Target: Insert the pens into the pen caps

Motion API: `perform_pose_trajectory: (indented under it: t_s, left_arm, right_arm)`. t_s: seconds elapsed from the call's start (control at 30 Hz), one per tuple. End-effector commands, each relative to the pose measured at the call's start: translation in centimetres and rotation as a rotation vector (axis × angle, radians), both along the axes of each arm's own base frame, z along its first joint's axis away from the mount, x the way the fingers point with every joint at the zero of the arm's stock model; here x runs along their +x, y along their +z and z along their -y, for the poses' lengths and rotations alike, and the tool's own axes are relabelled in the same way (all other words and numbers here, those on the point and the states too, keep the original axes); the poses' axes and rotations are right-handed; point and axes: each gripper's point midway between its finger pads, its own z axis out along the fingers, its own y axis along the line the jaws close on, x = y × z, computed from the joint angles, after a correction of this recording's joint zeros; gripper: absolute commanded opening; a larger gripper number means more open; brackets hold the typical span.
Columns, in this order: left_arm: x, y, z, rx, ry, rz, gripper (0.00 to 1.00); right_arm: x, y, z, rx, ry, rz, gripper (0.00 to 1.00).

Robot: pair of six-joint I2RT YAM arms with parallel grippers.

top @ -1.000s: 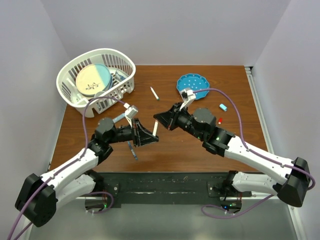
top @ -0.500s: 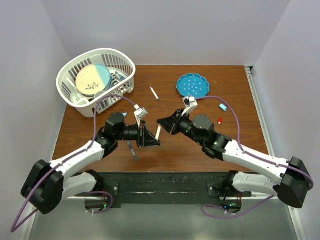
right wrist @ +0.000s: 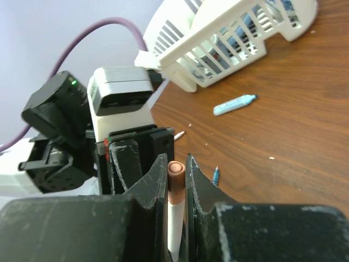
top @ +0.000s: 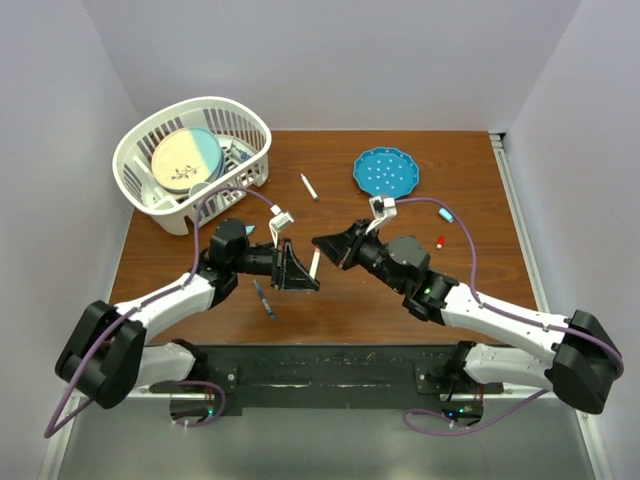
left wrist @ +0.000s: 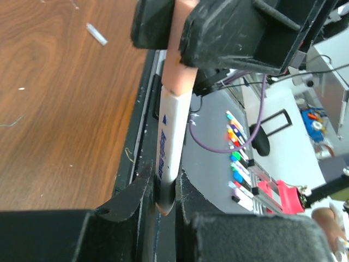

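Observation:
A white pen (top: 315,265) hangs above the table's middle between both grippers. My left gripper (top: 303,277) is shut on its lower end; in the left wrist view the barrel (left wrist: 170,136) runs up from my left gripper (left wrist: 164,197). A salmon pink pen cap (left wrist: 180,71) sits over the pen's upper end. My right gripper (right wrist: 175,170) is shut on that cap (right wrist: 176,177), with the white barrel (right wrist: 174,224) below it. My right gripper (top: 327,247) faces the left one. On the table lie a dark blue pen (top: 264,299), another white pen (top: 310,187), a light blue cap (top: 447,214) and a red cap (top: 440,241).
A white basket (top: 255,125) holding a round plate stands at the back left. A blue dotted dish (top: 386,171) sits at the back middle. A light blue pen (right wrist: 234,103) lies near the basket. Purple cables arch over both wrists.
Both wrists have shifted slightly, the left one rightward and the right one down. The pen stays held between them.

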Motion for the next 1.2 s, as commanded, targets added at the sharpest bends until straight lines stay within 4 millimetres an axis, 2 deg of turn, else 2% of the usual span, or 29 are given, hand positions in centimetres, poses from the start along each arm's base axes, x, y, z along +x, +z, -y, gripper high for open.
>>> perform_pose_trajectory:
  t_s: [0.0,0.07,0.23,0.37,0.53,0.6,0.63,0.67,0.7,0.8,0.83,0.9,1.0,1.07,1.1,1.13,1.17]
  left_arm:
    - [9.1,11.2,-1.2,-0.223,0.371,0.357,0.0]
    - [8.8,12.0,-1.6,-0.252,0.355,0.37,0.0]
    - [9.4,11.6,-1.9,-0.202,0.357,0.385,0.0]
    - [10.3,11.6,-3.3,-0.136,0.407,0.416,0.0]
    - [11.3,12.0,-3.8,-0.107,0.449,0.429,0.0]
    - [10.4,12.4,-3.4,-0.136,0.395,0.426,0.0]
    - [9.7,12.0,-3.3,-0.147,0.366,0.412,0.0]
    - [8.9,13.4,-3.2,-0.22,0.335,0.43,0.0]
    - [8.0,13.5,-3.1,-0.236,0.289,0.43,0.0]
    - [7.2,14.1,-3.1,-0.246,0.262,0.453,0.0]
    - [7.3,14.6,-3.2,-0.245,0.269,0.465,0.0]
    - [7.4,14.2,-3.2,-0.222,0.273,0.459,0.0]
    - [7.8,14.0,-3.4,-0.205,0.298,0.45,0.0]
    - [8.1,13.4,-3.6,-0.162,0.319,0.454,0.0]
    - [8.4,13.2,-3.7,-0.148,0.341,0.452,0.0]
    - [8.5,12.6,-3.8,-0.128,0.349,0.439,0.0]
    - [8.5,12.4,-3.9,-0.122,0.36,0.429,0.0]
  right_arm:
    - [-15.4,-7.7,-2.7,-0.163,0.701,-0.251,0.0]
    - [-16.1,-7.8,-2.6,-0.161,0.75,-0.24,0.0]
    - [-17.1,-8.9,-1.9,-0.228,0.813,-0.25,0.0]
    - [-17.3,-9.7,-0.2,-0.342,0.81,-0.243,0.0]
    - [-18.1,-10.4,-0.6,-0.332,0.822,-0.33,0.0]
    - [-18.9,-9.5,-1.2,-0.28,0.874,-0.299,0.0]
    - [-19.2,-9.3,-1.1,-0.266,0.908,-0.274,0.0]
    - [-19.9,-8.7,-1.1,-0.238,0.959,-0.252,0.0]
    - [-20.6,-8.3,-0.9,-0.213,1.009,-0.238,0.0]
    - [-21.8,-8.6,-0.5,-0.196,1.088,-0.257,0.0]
    - [-21.8,-8.8,-0.5,-0.201,1.09,-0.25,0.0]
    - [-21.6,-9.6,-0.4,-0.241,1.073,-0.277,0.0]
    - [-21.1,-9.2,-0.6,-0.253,1.041,-0.273,0.0]
    - [-20.2,-8.9,-0.6,-0.27,0.969,-0.267,0.0]
    - [-19.8,-8.1,-0.6,-0.266,0.942,-0.244,0.0]
    - [-18.1,-7.3,-1.1,-0.271,0.839,-0.231,0.0]
    - [-17.6,-7.2,-1.0,-0.289,0.794,-0.243,0.0]
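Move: The cap in my right hand already meets the upper end of the pen, which my left hand pinches near its bottom. The cap's middle lies about 6 cm above my left hand, 4 cm ahead and 1 cm right; the pen's middle is some 4 cm below my right hand, 2 cm back and 1 cm left. From my left hand, a dark blue pen lies roughly 9 cm ahead, 12 cm left and 18 cm below, a light blue pen about 25 cm ahead, 18 cm left on the table. I keep both grips shut and lift pen and cap together in two stages, both hands also drifting back and left: my left hand about 5 cm up, my right about 6 cm up and 4.5 cm back. My right wrist swings counter-clockwise and tips its fingers upward, each by roughly 15 degrees, while my left turns about 10 degrees clockwise and tilts the pen's capped end back towards me. ##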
